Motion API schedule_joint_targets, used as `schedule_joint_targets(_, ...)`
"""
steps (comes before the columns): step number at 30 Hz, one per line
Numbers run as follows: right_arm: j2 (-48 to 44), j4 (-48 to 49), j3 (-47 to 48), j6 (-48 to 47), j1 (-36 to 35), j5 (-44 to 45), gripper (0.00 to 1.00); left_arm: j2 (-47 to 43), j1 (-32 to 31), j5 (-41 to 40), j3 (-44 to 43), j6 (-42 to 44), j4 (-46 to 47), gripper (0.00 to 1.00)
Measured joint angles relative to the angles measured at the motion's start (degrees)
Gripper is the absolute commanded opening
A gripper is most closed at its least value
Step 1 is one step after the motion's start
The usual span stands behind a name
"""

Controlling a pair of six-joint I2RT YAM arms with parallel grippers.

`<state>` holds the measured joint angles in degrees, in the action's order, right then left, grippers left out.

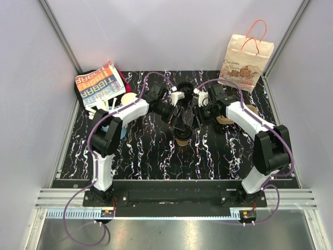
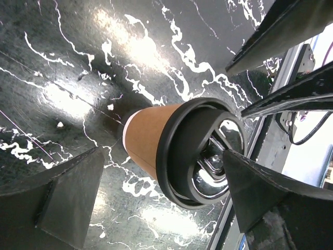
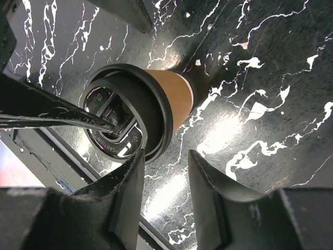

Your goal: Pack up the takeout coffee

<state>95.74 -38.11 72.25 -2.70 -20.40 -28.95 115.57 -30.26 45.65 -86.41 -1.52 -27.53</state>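
The takeout coffee [image 1: 183,139], a brown paper cup with a black lid, stands on the marbled table [image 1: 156,156] where both arms meet. In the left wrist view the cup [image 2: 151,138] sits between the wide-open fingers of my left gripper [image 2: 161,152]. One fingertip [image 2: 234,164] is close by the lid's rim and the other finger [image 2: 73,192] stands apart from the cup. My right gripper [image 3: 166,153] is open beside the cup [image 3: 171,94], with only table between its fingers [image 3: 127,192]. From above, the left gripper [image 1: 179,124] and the right gripper [image 1: 197,121] crowd over the cup.
A paper bag [image 1: 245,54] with pink handles stands at the back right. A striped packet [image 1: 99,83] and white sticks [image 1: 106,104] lie at the back left. A black lid [image 1: 184,86] sits behind the grippers. A brown cup carrier stands under the right arm.
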Motion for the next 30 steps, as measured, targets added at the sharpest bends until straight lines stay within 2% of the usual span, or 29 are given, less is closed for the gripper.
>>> schedule_joint_targets(11, -0.1, -0.9, 3.2, -1.6, 1.5, 0.0, 0.49, -1.1, 2.2, 0.1, -6.0, 4.2, -5.6, 0.99)
schedule_joint_targets(14, -0.1, -1.8, 5.7, -2.7, 2.0, 0.0, 0.56, -2.0, 2.8, 0.0, -8.2, 6.3, -8.8, 0.99)
schedule_joint_targets(16, -0.4, -2.3, 7.3, -3.5, 2.3, 0.7, 0.64, -2.6, 3.2, -0.2, -9.8, 8.2, -11.0, 0.99)
schedule_joint_targets(17, -0.6, -2.6, 8.1, -3.9, 2.6, 1.1, 0.74, -2.9, 3.3, -0.4, -10.4, 9.1, -12.1, 0.99)
schedule_joint_targets(19, -1.3, -3.3, 9.9, -4.6, 3.4, 2.0, 0.84, -4.2, 3.7, -1.0, -10.8, 10.8, -13.9, 0.99)
schedule_joint_targets(22, -2.5, -4.1, 13.4, -5.6, 5.0, 4.3, 0.89, -6.8, 4.1, -2.3, -11.0, 12.7, -16.1, 0.99)
schedule_joint_targets(30, -3.1, -5.2, 25.4, -9.4, 7.5, 12.5, 0.88, -13.4, 4.9, -10.3, -14.7, 17.1, -20.6, 0.99)
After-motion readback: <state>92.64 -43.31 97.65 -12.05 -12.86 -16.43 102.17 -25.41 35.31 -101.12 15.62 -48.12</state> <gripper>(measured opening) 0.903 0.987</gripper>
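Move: The lidded coffee cup stands between the two hands, its middle about 4 cm back, 1 cm right and 5 cm below the left hand, and some 4 cm back, 6 cm left and 6 cm below the right. From the left hand, the cup stack is roughly 8 cm ahead and 21 cm left. From the right hand, the black lid stack lies about 15 cm ahead and 5 cm left, and the cup carrier some 6 cm ahead and 17 cm right. The lidded cup is left standing as both hands draw up and away from it, slowly at first, then faster. The left rises about 13 cm, veering left, its fingers still wide open; the right climbs some 15 cm while going forward and to the right, its half-open fingers spreading wide. Both wrists tilt so the fingers swing forward. ##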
